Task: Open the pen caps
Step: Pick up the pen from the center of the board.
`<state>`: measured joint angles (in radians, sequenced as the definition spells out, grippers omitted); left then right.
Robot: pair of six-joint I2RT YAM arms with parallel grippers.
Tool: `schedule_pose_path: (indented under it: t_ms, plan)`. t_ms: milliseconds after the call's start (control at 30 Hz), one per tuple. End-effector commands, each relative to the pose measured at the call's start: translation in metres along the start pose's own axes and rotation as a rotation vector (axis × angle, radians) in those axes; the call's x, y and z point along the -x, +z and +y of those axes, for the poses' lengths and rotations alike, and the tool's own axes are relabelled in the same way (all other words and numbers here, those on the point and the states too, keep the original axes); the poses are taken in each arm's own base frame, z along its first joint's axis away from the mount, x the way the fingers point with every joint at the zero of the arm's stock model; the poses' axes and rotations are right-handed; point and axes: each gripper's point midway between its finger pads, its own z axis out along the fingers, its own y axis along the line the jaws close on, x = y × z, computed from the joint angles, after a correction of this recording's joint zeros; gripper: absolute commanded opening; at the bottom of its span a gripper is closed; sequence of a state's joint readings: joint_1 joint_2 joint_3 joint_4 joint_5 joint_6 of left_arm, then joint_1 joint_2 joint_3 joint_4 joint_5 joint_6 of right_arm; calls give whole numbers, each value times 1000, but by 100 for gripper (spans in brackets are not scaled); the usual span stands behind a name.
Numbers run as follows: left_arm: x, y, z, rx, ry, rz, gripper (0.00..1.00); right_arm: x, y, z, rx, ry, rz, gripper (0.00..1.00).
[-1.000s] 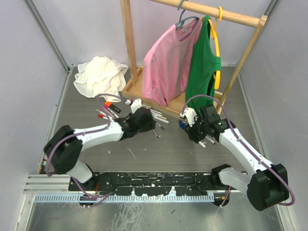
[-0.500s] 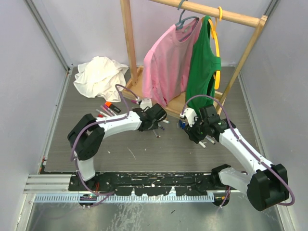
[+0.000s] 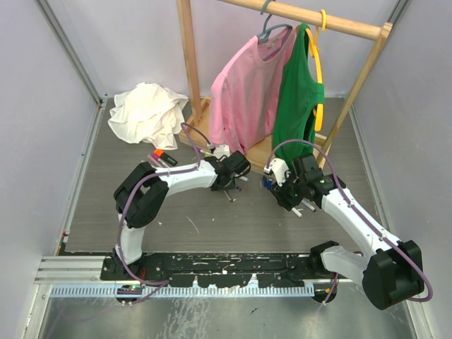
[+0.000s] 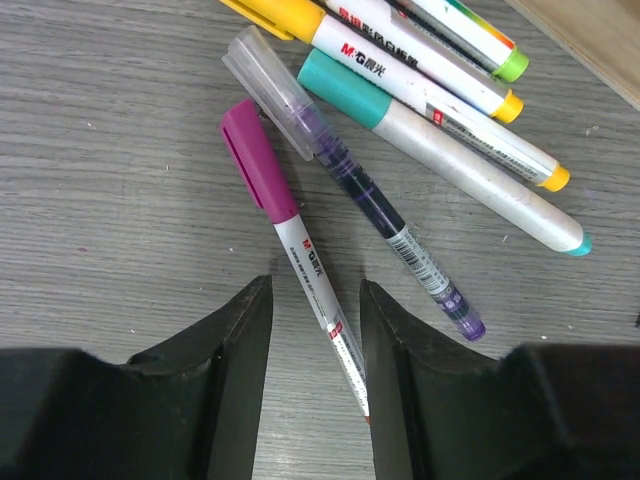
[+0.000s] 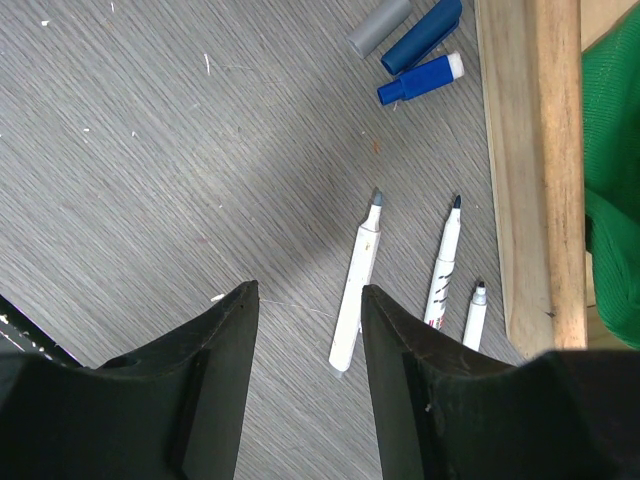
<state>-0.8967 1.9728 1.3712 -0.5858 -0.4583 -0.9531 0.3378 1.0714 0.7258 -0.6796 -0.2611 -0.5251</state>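
In the left wrist view, a slim white pen (image 4: pixel 318 285) with a magenta pen cap (image 4: pixel 256 160) lies on the table. Its barrel runs down between the fingers of my left gripper (image 4: pixel 315 290). The jaws are open and straddle the barrel, whose lower end lies close against the right finger. Beside it lie a clear purple capped pen (image 4: pixel 352 192), a white marker with a teal cap (image 4: pixel 345 88) and yellow-ended pens (image 4: pixel 420 75). My right gripper (image 5: pixel 308 292) hangs open above the table with nothing in it. Next to it lie three uncapped pens (image 5: pixel 358 280), with loose blue and grey pen caps (image 5: pixel 420 78) farther off.
A wooden clothes rack (image 3: pixel 189 70) stands at the back with a pink shirt (image 3: pixel 247 92) and a green top (image 3: pixel 300 99). Its base board (image 5: pixel 530 170) runs right beside the uncapped pens. A white cloth (image 3: pixel 147 113) is heaped at the back left. More pens (image 3: pixel 159 157) lie behind the left arm.
My left arm has come down over the pens by the rack's base, and its jaws have narrowed around the magenta-capped pen. The right arm has not moved.
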Motion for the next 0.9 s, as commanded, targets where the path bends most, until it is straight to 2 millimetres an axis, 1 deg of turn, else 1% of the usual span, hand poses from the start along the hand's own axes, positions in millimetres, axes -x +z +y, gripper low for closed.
schedule_pose_path:
  t_ms: [0, 300, 467, 633, 767, 833, 867]
  plan:
    - [10, -7, -5, -16, -6, -27, 40, 19, -7, -4, -12, -31, -59, 51]
    - [-4, 2, 2, 2, -5, 3, 32, 19, -7, -3, -5, -31, -59, 51]
    - [-6, 2, 4, -6, -14, 5, 27, 20, -7, -3, -3, -31, -60, 51]
    - [-10, 2, 11, -8, -20, 8, 24, 22, -8, 1, 16, -34, -71, 51]
    - [-9, -1, 18, -23, -40, -5, 11, 29, -11, 12, 71, -44, -106, 51]
    - [-8, -5, 23, -25, -44, -14, 2, 34, -14, 19, 109, -53, -134, 51]
    - [-7, -8, 25, -28, -48, -22, 0, 36, -16, 23, 129, -60, -147, 51]
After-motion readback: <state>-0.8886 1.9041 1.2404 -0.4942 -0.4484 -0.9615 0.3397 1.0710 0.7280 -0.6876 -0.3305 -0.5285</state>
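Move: Just ahead of the open left fingers lies the magenta-capped pen, its middle about 2 cm forward, level sideways and some 1 cm down, its white barrel already between the tips. Beyond it the purple pen lies roughly 5 cm ahead and 2 cm to the right of the left hand, and the teal-capped marker 6 cm ahead and 5 cm right. From the right hand the magenta-capped pen is about 10 cm ahead, 24 cm left and 6 cm lower. Closing from under half open to nearly shut, the left fingers pinch the magenta-capped pen by its white barrel, while the hand sinks barely 1 cm, then eases about 1 cm left and back, away from the purple pen, its attitude almost unchanged. Late on, the open, empty right hand also starts left, about 1 cm. ##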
